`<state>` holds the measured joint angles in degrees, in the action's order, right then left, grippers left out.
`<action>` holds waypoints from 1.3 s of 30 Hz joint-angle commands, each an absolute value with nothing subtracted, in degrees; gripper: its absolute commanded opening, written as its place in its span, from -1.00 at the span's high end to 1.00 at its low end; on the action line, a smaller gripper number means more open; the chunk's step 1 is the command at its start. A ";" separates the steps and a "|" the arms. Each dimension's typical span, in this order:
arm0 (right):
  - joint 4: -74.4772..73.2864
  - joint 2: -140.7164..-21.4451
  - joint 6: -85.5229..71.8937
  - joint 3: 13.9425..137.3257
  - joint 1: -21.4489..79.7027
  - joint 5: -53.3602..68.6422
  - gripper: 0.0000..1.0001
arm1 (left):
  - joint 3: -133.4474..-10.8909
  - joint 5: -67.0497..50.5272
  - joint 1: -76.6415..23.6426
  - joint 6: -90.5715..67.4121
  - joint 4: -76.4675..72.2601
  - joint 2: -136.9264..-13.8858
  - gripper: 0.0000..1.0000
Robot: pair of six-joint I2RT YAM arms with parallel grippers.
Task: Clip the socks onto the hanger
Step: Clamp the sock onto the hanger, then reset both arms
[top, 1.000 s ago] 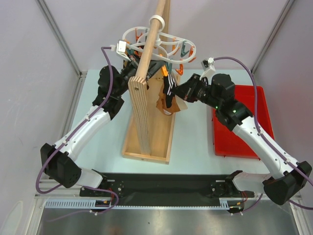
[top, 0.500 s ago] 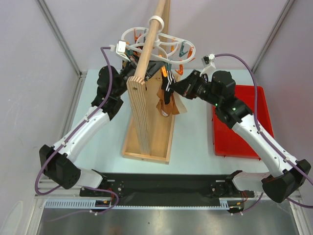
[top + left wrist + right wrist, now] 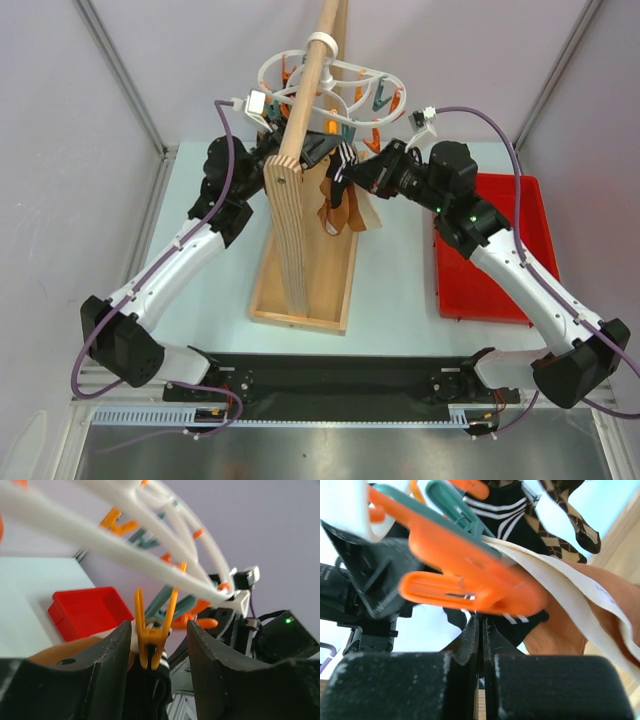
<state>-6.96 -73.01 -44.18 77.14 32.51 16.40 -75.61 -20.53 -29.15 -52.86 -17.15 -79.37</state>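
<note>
The white ring hanger (image 3: 330,85) hangs on the wooden pole, with orange and teal pegs dangling under it. In the left wrist view an orange peg (image 3: 152,630) is clamped on the top edge of the black striped sock (image 3: 150,690). My left gripper (image 3: 159,625) stands open, a finger on each side of that peg and clear of it. My right gripper (image 3: 481,622) is shut on the lower edge of the black striped sock (image 3: 505,510), just under a blurred orange peg (image 3: 470,580). The argyle sock (image 3: 565,515) and the tan sock (image 3: 580,605) hang beside it.
The wooden pole stand (image 3: 300,250) rises between the two arms, its base on the table. A red bin (image 3: 500,250) sits at the right, under the right forearm. Other pegs crowd the ring close to both grippers.
My left gripper has opened and let go of the orange peg, which now grips the black sock. The right gripper has moved left and up toward the hanger, which has shifted a little.
</note>
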 commanded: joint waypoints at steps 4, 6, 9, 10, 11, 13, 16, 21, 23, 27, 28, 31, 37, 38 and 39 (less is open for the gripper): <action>-3.52 -74.44 -44.91 79.63 32.78 18.37 0.91 | -74.00 -21.01 -29.36 -51.59 -14.50 -76.73 -0.12; -3.17 -74.97 -44.82 79.63 32.78 19.07 0.78 | -73.74 -20.66 -29.09 -51.33 -13.89 -76.55 -0.25; -5.26 -75.32 -43.95 79.89 32.78 17.85 0.41 | -72.17 -20.30 -28.31 -50.80 -13.54 -75.41 -0.51; -5.97 -75.41 -43.51 79.89 32.78 17.32 0.26 | -71.55 -20.48 -28.04 -50.71 -13.54 -74.63 -0.74; -6.85 -75.50 -42.37 79.89 32.70 16.71 0.21 | -71.02 -20.57 -27.69 -50.45 -13.45 -74.10 -0.98; -9.40 -75.32 -41.23 79.46 32.70 15.03 0.06 | -68.74 -20.48 -26.46 -50.10 -13.10 -72.35 -0.99; -11.86 -75.32 -39.12 78.84 32.78 13.10 -0.02 | -65.31 -20.30 -24.88 -49.22 -13.36 -70.58 -0.99; -14.24 -74.45 -36.13 76.99 32.87 11.25 -0.06 | -62.23 -18.90 -22.94 -46.24 -11.44 -66.98 -0.99; -15.63 -73.66 -34.90 76.73 32.78 10.99 -0.07 | -61.27 -17.15 -22.24 -43.44 -9.76 -65.49 -0.99; -20.38 -71.47 -31.47 76.38 32.78 7.49 -0.11 | -59.51 -13.38 -20.92 -39.12 -3.45 -58.82 -0.99; -21.52 -70.85 -29.90 76.29 32.78 6.69 -0.13 | -59.07 -12.49 -20.66 -38.42 -2.21 -57.49 -0.99; -26.18 -67.77 -27.17 73.66 32.78 3.87 -0.24 | -57.31 -9.76 -19.43 -35.87 3.68 -51.62 -0.99; -28.74 -56.19 -27.94 58.14 32.70 -1.74 -0.86 | -47.57 -2.21 -18.37 -31.29 11.77 -36.50 -0.99; -28.65 -54.86 -28.47 55.57 32.61 -2.45 -0.99 | -43.55 -1.94 -18.28 -32.33 12.82 -32.39 -0.99; -28.39 -53.36 -29.69 53.37 32.78 -2.63 -0.99 | -41.50 -1.93 -18.28 -33.13 13.44 -30.08 -0.99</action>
<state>-26.35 -56.64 -28.86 58.43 32.56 1.30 -47.48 -5.87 -18.87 -34.65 7.25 -35.73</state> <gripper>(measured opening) 0.985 0.995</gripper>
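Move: The yellow-orange clip on the hanger is between the left hand's half-open fingertips, about 2 cm ahead, 1 cm right and 1 cm up. The black sock, still pinched by the right hand, hangs about 2 cm ahead, 3 cm right and 6 cm below the left hand. From the right hand that clip is some 4 cm ahead, 2 cm left and 5 cm up; the red-orange clip is about 4 cm ahead, 3 cm right and 4 cm up. Right lets go of the black sock, sinking 14 cm and rightward; left opens wider, withdrawing 17 cm left. ##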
